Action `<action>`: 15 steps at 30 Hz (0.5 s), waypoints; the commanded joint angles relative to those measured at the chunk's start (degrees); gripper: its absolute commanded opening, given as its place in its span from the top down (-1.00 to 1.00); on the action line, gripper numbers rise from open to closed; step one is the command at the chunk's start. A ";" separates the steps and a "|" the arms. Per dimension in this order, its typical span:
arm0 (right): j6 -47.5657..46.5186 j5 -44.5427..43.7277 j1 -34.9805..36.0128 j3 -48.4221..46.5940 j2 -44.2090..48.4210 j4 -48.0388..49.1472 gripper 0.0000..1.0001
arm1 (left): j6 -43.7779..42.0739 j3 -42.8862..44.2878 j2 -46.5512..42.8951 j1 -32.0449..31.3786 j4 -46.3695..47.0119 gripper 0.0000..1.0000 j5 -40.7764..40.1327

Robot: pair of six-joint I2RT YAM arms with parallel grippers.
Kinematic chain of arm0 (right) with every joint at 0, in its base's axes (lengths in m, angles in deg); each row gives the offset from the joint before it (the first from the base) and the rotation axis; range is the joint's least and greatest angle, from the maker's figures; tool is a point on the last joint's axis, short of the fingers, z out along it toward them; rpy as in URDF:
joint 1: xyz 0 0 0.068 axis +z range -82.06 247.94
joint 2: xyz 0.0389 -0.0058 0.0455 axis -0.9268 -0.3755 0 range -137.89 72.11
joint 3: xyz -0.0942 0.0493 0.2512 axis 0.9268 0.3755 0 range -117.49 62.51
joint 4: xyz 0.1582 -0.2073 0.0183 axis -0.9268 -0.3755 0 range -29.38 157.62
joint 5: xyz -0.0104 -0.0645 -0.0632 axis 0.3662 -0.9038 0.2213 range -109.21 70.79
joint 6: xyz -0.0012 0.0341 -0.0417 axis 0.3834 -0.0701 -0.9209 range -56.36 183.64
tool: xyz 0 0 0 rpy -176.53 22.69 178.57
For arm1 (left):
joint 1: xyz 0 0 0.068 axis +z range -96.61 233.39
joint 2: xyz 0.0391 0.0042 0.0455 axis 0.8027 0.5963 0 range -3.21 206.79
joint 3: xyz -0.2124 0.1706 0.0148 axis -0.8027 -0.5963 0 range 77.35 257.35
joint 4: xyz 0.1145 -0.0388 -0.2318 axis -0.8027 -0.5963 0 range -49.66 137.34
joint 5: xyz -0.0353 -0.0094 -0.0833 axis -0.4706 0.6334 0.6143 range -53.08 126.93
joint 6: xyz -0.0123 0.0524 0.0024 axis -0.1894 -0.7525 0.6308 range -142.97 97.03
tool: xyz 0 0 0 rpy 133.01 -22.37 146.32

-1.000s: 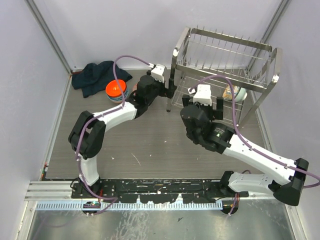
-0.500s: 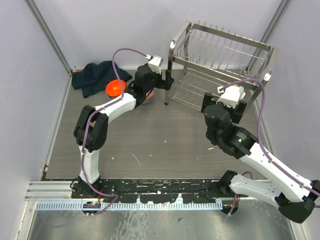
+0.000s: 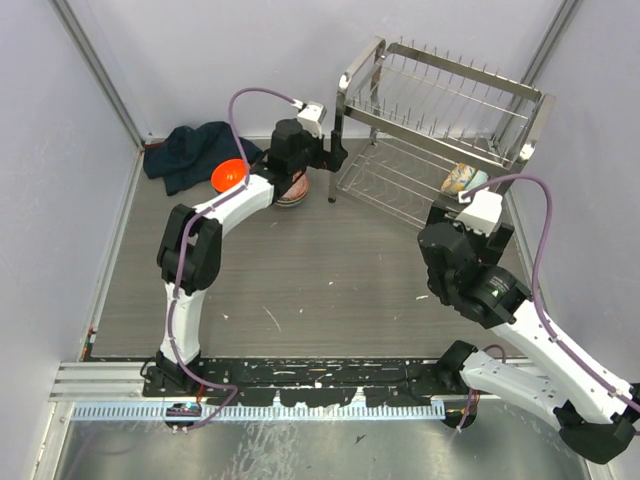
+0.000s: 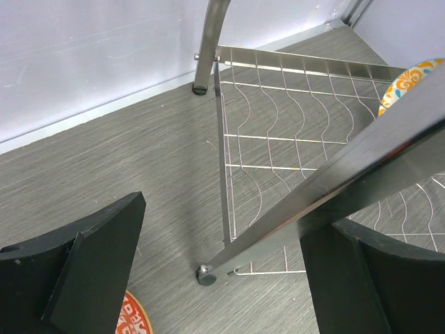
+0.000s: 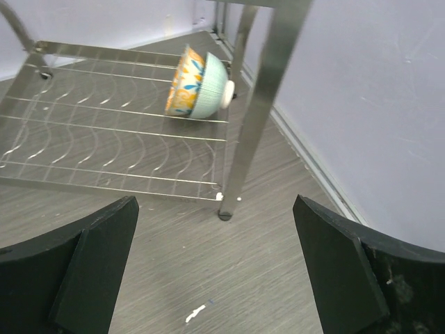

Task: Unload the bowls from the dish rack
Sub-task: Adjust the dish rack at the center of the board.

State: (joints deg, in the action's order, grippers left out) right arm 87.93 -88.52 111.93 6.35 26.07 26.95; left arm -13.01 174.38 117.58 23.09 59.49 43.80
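Observation:
The silver wire dish rack (image 3: 440,105) stands at the back right. One bowl (image 3: 463,180), mint outside and orange-patterned inside, lies on its side on the lower tier (image 5: 198,83). An orange bowl (image 3: 230,173) and a reddish patterned bowl (image 3: 293,192) sit on the table left of the rack. My left gripper (image 3: 330,155) is open at the rack's front left leg (image 4: 278,229), which slants between its jaws close to the right finger (image 4: 375,278). My right gripper (image 5: 215,278) is open and empty, in front of the rack's front right leg (image 5: 254,111).
A dark blue cloth (image 3: 195,150) lies bunched at the back left, behind the orange bowl. Purple walls close in the table at the back and both sides. The patterned bowl's rim (image 4: 133,319) shows just under my left finger.
My right arm has drawn back to the right, out from the rack's front. My left gripper has moved back to the rack's left leg. The rack has turned and shifted slightly.

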 commanded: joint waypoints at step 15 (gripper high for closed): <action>-3.75 11.86 -21.15 2.87 -1.90 8.63 -1.00 | 0.52 7.90 6.00 2.92 -5.29 -0.91 1.75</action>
State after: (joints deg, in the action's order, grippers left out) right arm 87.10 -81.07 94.71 8.16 24.89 28.27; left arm -12.79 179.74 121.37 23.96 55.51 46.33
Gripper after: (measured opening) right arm 0.999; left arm 0.957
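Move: The left hand is at the dish rack's front left post, which stands about 3 cm to its right and level with it. A pink bowl is some 10 cm to its left, 1 cm back and 17 cm lower. From the right hand, the rack's front right post lies about 12 cm ahead, 9 cm right, its middle some 8 cm lower. The remaining bowls on the lower shelf sit roughly 25 cm ahead, 7 cm right and 20 cm below. With its right-hand finger still against the rack's front left post, the open left hand sinks and edges forward, each only about 1 cm. The right hand, empty and wide open, swings some 5 cm to the right towards the front right post, sinking about 2 cm and turning roughly 10 degrees clockwise, without reaching the post. ##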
